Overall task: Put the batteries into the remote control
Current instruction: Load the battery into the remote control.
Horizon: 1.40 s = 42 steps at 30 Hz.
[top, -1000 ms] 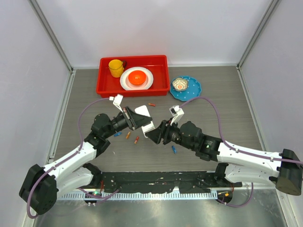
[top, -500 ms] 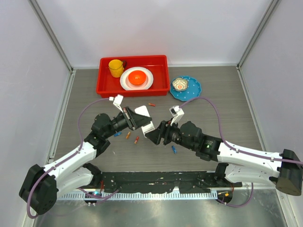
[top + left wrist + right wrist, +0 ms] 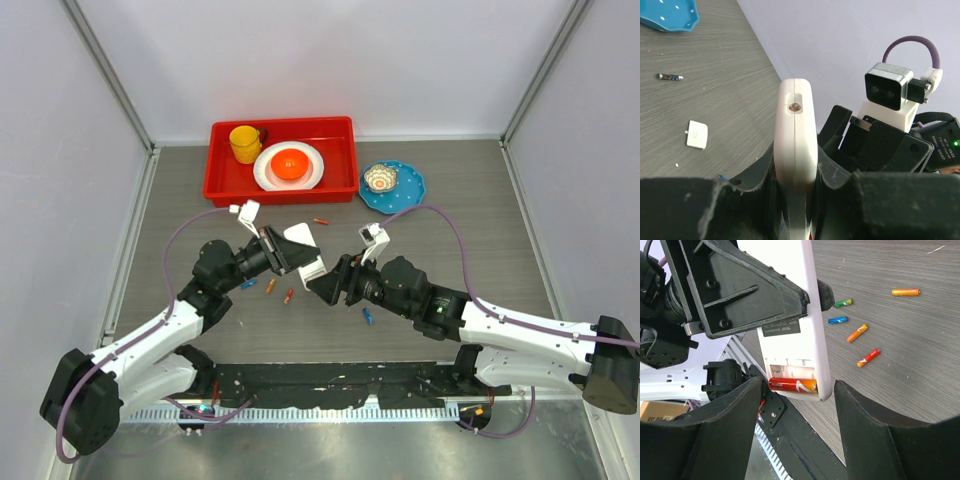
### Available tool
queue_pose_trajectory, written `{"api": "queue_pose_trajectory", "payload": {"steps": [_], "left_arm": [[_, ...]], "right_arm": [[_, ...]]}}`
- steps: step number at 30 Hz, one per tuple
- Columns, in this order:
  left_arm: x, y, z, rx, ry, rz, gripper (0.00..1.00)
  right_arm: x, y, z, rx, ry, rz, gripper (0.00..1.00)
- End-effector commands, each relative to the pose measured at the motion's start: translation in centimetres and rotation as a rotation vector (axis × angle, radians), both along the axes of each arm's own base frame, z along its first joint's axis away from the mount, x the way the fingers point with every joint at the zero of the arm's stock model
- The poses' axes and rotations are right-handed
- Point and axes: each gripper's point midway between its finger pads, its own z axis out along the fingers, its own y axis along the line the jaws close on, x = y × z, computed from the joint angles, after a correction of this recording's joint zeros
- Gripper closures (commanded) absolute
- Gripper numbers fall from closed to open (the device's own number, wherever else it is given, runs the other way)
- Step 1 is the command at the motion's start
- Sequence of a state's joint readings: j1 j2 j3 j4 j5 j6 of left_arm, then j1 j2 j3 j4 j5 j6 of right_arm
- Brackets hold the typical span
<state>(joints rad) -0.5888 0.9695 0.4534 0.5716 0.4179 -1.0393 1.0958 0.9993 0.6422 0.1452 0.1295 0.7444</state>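
My left gripper (image 3: 288, 254) is shut on the white remote control (image 3: 306, 251) and holds it above the table, edge-on in the left wrist view (image 3: 797, 140). In the right wrist view the remote control (image 3: 790, 315) shows its back with the compartment uncovered, and one orange-red battery (image 3: 792, 385) lies in the slot. My right gripper (image 3: 796, 390) stands open at that end, its fingers either side and apart from it. Loose batteries lie on the table: green (image 3: 843, 303), blue (image 3: 838, 320), and orange ones (image 3: 857, 333).
A red tray (image 3: 240, 193) at the back holds a yellow cup (image 3: 244, 143) and an orange bowl (image 3: 290, 165) on a white plate. A blue plate (image 3: 408, 186) lies to its right. A small white cover (image 3: 697, 134) lies on the table beside another battery (image 3: 669, 76).
My right gripper's jaws have spread a little wider around the remote's end. Both arms have hardly moved.
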Motion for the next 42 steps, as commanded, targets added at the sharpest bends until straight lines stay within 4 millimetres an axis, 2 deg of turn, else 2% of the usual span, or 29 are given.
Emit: {"api": "queue_pose_trajectory", "payload": {"steps": [1, 11, 25, 36, 42], "left_arm": [[-0.1, 0.3, 2.7, -0.057, -0.081, 0.014, 1.00], [-0.1, 0.4, 2.9, -0.067, -0.084, 0.013, 1.00], [-0.2, 0.3, 3.1, -0.071, -0.088, 0.012, 1.00], [-0.1, 0.3, 3.4, -0.076, -0.093, 0.014, 1.00], [-0.2, 0.3, 3.7, -0.080, -0.098, 0.011, 1.00]], "right_arm": [[0.9, -0.4, 1.6, 0.059, -0.008, -0.049, 0.36], [1.3, -0.8, 1.6, 0.089, -0.001, -0.066, 0.43], [0.8, 0.3, 1.5, 0.094, 0.007, -0.015, 0.41], [0.6, 0.8, 0.9, 0.072, 0.021, 0.011, 0.57], [0.6, 0.9, 0.4, 0.053, 0.026, 0.015, 0.59]]}}
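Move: The red battery already lies crosswise in the remote's open bay, practically between the right hand's spread fingertips, about 1 cm forward, 1 cm left and level. The remote's middle, in the left hand's grip, is some 6 cm ahead of the right hand, 1 cm left and 1 cm higher. A loose red battery lies on the table roughly 7 cm back, 8 cm left and 20 cm below. From the left hand, the bay battery sits about 6 cm back, 1 cm right and slightly lower. The battery in the bay is what the right fingers narrow around: one comes over its end, the other up to the remote's side edge, their gap shrinking by about a third. The right hand eases about 1 cm forward and right, returns leftward, then dips some 0.5 cm as the fingers close, tilting only slightly. The left hand keeps its grip and holds the remote nearly still. ##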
